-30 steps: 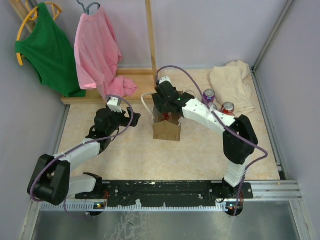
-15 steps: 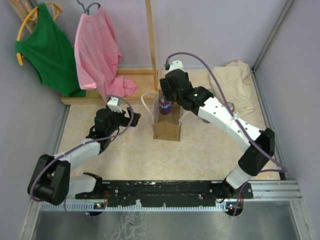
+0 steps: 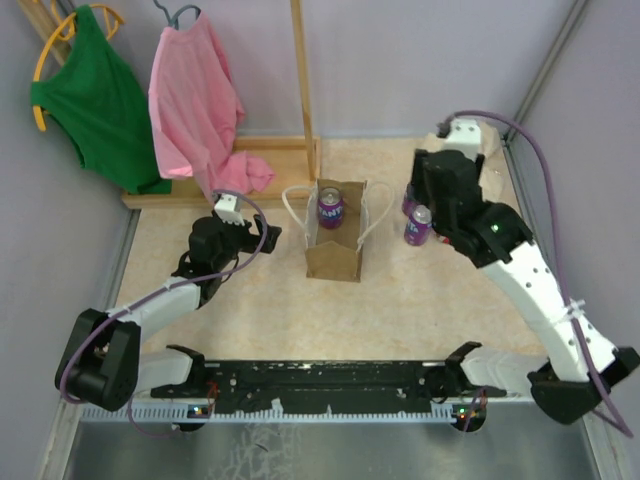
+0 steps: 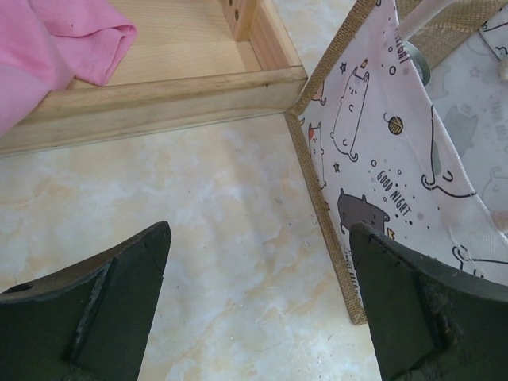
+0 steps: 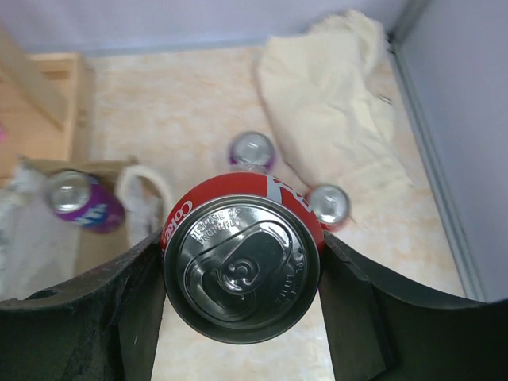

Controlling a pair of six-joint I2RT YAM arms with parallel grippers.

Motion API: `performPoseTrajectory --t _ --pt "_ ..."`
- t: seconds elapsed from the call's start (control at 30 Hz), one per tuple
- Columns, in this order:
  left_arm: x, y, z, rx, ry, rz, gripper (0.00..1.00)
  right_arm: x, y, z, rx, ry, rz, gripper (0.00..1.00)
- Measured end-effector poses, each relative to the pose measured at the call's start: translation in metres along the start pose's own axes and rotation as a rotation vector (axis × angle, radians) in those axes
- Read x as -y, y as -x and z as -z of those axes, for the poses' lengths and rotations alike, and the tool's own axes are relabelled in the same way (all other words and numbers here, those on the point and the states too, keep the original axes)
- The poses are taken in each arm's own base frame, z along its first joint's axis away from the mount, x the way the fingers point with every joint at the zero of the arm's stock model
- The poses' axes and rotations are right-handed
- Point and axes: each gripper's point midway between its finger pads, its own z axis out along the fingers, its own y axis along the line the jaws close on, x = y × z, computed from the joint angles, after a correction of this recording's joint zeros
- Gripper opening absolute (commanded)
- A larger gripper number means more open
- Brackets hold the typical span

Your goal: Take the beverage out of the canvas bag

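Observation:
The tan canvas bag [image 3: 335, 258] stands upright mid-table with its white handles spread; its cat-print side [image 4: 381, 159] shows in the left wrist view. One purple beverage can [image 3: 330, 210] [image 5: 83, 202] lies inside it. My right gripper [image 5: 242, 255] is raised to the right of the bag and shut on a red Coke can [image 5: 242, 270], top towards the camera. My left gripper [image 4: 260, 238] [image 3: 262, 235] hovers open just left of the bag, with only bare table between its fingers.
Below the held can, two purple cans [image 5: 252, 149] and a red can [image 5: 328, 205] stand on the table beside a cream cloth [image 5: 329, 103]. A wooden rack base [image 3: 250, 165] with a pink shirt [image 3: 195, 100] and a green shirt [image 3: 95, 90] lies at the back left.
The right gripper rose out of the bag with the red can and swung right, over the standing cans. The purple can in the bag came into view. The left arm stayed still.

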Motion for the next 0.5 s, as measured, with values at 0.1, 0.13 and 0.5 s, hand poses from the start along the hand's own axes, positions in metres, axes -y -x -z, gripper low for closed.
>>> performPoseTrajectory --t 0.1,0.13,0.5 --pt "0.0 0.001 0.001 0.004 -0.001 0.0 1.0 0.045 -0.032 0.0 -0.054 -0.102 -0.034 0.0" --pt "0.001 0.002 0.001 0.005 -0.001 -0.001 1.0 0.058 -0.048 0.0 -0.086 -0.135 -0.037 0.0" --pt "0.006 0.001 0.001 0.0 -0.024 0.002 1.0 0.078 -0.203 -0.012 -0.435 -0.167 -0.003 0.0"
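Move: The right hand holds the red Coke can high in the air. The bare patch of table for it lies about 7 cm back, 8 cm to the right, and some 25 cm down. Around it, at that same depth, the nearer Fanta stands 6 cm ahead and 2 cm right of the hand, the farther Fanta 15 cm ahead and 2 cm right, and the standing Coke 6 cm ahead and 11 cm right. From the left hand the patch is roughly 41 cm right and 10 cm back. Still pinching the Coke can, the right hand swings right and starts down, then sinks almost straight, easing back, towards the bare table on the base side of the standing Coke and nearer Fanta. It drops about 19 cm in all, ending some 8 cm farther right and 6 cm back, while the wrist tips about 25 degrees downward and turns slightly clockwise; the fingers keep their grip. ##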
